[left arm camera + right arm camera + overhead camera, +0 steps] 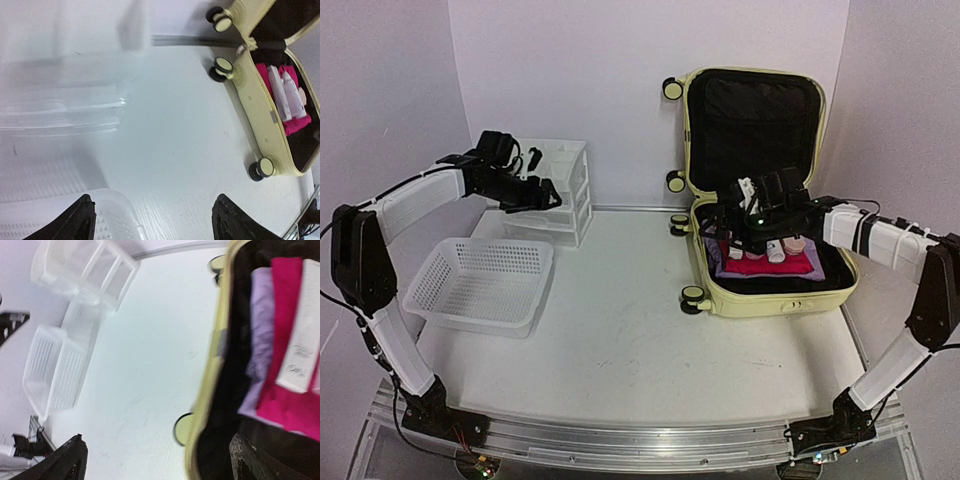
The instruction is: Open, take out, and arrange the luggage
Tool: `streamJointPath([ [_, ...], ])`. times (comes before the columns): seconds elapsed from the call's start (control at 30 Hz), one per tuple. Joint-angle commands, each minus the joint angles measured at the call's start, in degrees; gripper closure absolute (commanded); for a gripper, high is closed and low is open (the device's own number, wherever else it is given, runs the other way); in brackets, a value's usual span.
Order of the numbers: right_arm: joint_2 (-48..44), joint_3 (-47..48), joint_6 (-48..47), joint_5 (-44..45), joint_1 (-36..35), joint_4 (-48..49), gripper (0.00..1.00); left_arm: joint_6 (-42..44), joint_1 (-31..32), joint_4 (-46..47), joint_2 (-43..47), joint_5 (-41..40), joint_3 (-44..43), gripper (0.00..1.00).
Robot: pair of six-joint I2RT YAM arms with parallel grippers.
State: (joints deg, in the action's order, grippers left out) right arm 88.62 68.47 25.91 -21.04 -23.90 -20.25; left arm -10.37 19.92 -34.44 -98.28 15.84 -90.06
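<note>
The pale yellow luggage lies open at the right of the table, its lid upright against the back wall. Inside lie a pink cloth, a lilac cloth and white tubes. My right gripper hovers open over the case's left side, holding nothing. Raised and open, my left gripper hangs beside the white drawer unit, nothing between its fingers. In the left wrist view the luggage shows at the right edge.
A white mesh basket sits at the left of the table, below the left arm. The drawer unit stands against the back wall. The suitcase's spinner wheels stick out toward the table's middle.
</note>
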Motion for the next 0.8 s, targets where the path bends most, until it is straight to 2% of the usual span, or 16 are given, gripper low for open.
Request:
streamJointPath([
  [0.0, -6.0, -0.2, -0.9, 0.2, -1.6, 1.3, 0.02, -2.7, -8.1, -0.2, -0.4, -1.1, -9.3, 0.18],
  [0.13, -10.5, -2.1, -1.3, 2.2, -1.6, -1.2, 0.02, -3.0, -13.0, -0.2, -7.8, -7.0, -21.3, 0.18],
  [0.33, -16.5, -3.2, -2.5, 4.8, -1.5, -5.5, 0.02, 3.9, -15.1, -1.2, -20.3, -17.9, -36.8, 0.19],
  [0.47, -19.8, -4.0, -2.8, 5.7, -1.6, -7.8, 0.02, 8.0, -15.7, -2.2, -26.9, -18.7, -44.9, 0.2],
  [0.7, -22.5, -4.3, -3.4, 7.5, -1.6, -10.3, 0.02, 12.2, -15.8, -2.5, -33.1, -17.1, -51.1, 0.44],
  [0.77, -22.5, -4.3, -3.4, 7.9, -1.5, -10.4, 0.02, 12.4, -15.8, -2.5, -33.9, -17.3, -51.9, 0.56],
])
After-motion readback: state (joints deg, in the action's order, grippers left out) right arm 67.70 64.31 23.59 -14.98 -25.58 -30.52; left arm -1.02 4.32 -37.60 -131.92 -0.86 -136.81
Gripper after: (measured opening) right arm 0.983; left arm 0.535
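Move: The drawer unit's left rim is some 20 cm ahead of the left hand and 16 cm to its left, about level in height; the unit's middle is about 18 cm ahead, 2 cm left and 8 cm below. The white basket sits roughly 14 cm back, 18 cm left and 18 cm down. From the right hand, that rim is about 26 cm ahead and 80 cm left; the red cloth lies some 5 cm ahead, 12 cm right and 13 cm below. Left hand arcs 25 cm forward-left, narrowing astride the drawer unit's left rim; right hand backs off upward. ##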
